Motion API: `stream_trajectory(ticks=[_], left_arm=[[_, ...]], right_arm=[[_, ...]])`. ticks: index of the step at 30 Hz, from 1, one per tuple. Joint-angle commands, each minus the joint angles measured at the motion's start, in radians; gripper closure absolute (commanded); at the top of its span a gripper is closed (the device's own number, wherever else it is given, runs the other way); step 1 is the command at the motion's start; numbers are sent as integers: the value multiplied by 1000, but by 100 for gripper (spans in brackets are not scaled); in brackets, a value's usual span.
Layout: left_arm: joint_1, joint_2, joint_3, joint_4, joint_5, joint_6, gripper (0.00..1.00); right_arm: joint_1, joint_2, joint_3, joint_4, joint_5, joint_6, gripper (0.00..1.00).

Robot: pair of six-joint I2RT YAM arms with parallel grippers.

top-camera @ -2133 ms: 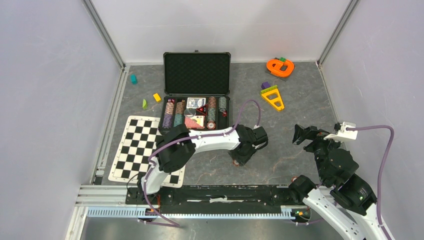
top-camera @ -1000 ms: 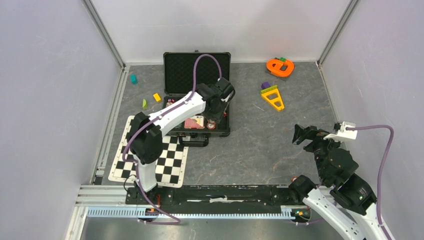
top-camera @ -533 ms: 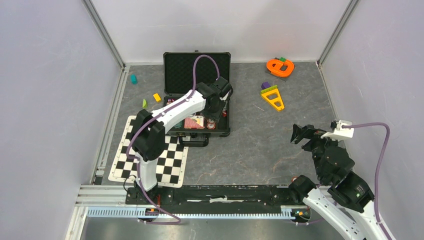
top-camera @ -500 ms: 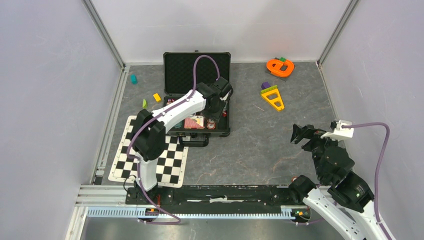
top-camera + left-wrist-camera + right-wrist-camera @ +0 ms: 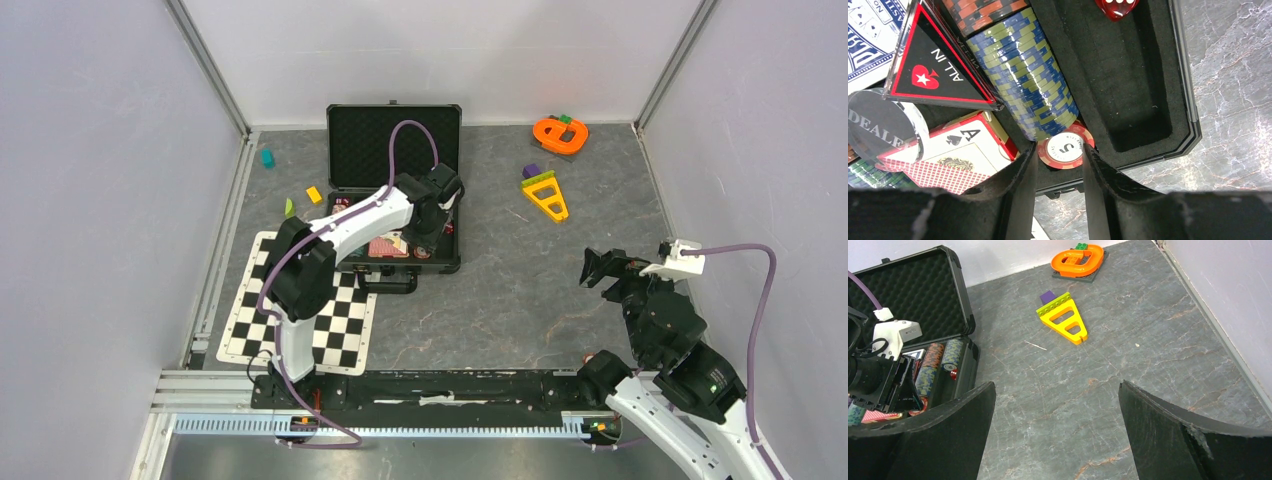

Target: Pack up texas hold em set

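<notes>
The black briefcase (image 5: 394, 148) lies open at the back, lid up, with its tray toward me. My left gripper (image 5: 428, 240) hangs over the tray's near right corner. In the left wrist view it (image 5: 1060, 152) is shut on a red-white poker chip (image 5: 1064, 148) marked 5, held edge to edge at the near end of the blue-green chip row (image 5: 1028, 85). Beside it are an "ALL IN" triangle (image 5: 938, 65), a dealer button (image 5: 883, 130), a card deck (image 5: 963, 160) and a red die (image 5: 1117, 7). My right gripper (image 5: 597, 268) stands open and empty over the bare floor (image 5: 1057, 384).
A checkered mat (image 5: 265, 300) lies left of the case under the left arm. An orange toy (image 5: 560, 133) and a yellow triangle toy (image 5: 545, 195) lie at the back right. Small coloured blocks (image 5: 314, 194) sit left of the case. Walls close in three sides.
My left arm has gone from the table in front of the case to the tray, then drawn slightly nearer. The right gripper shifted a little left.
</notes>
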Motion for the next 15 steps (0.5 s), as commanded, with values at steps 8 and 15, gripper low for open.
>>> stream_trajectory(ticks=[8,15], left_arm=[[4,-56,-25,33,-30,3,22],[4,-220,-98,89,-41,-4,0]], right_arm=[[5,33,-21,54,-14,-11,2],[5,165,-8,68,-119,-28,1]])
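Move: Just under the left fingertips, within about 1 cm below, lies the red-and-white chip, at the near end of the case's blue-yellow chip stack. That stack's middle is some 5 cm straight ahead; the ace card box is about 7 cm left and 2 cm farther out, the ALL IN triangle 8 cm ahead and 5 cm left, a red die 6 cm ahead and 6 cm right. From the right hand the chip is roughly 37 cm left, 10 cm ahead and 20 cm below. Spreading its fingers from about half open to nearly full width, the left hand clears both sides of the chip, staying almost in place over it and then starting straight up by about 1 cm. Late on, the open, empty right hand sets off left, forward and down towards the case, some 2.5 cm. ##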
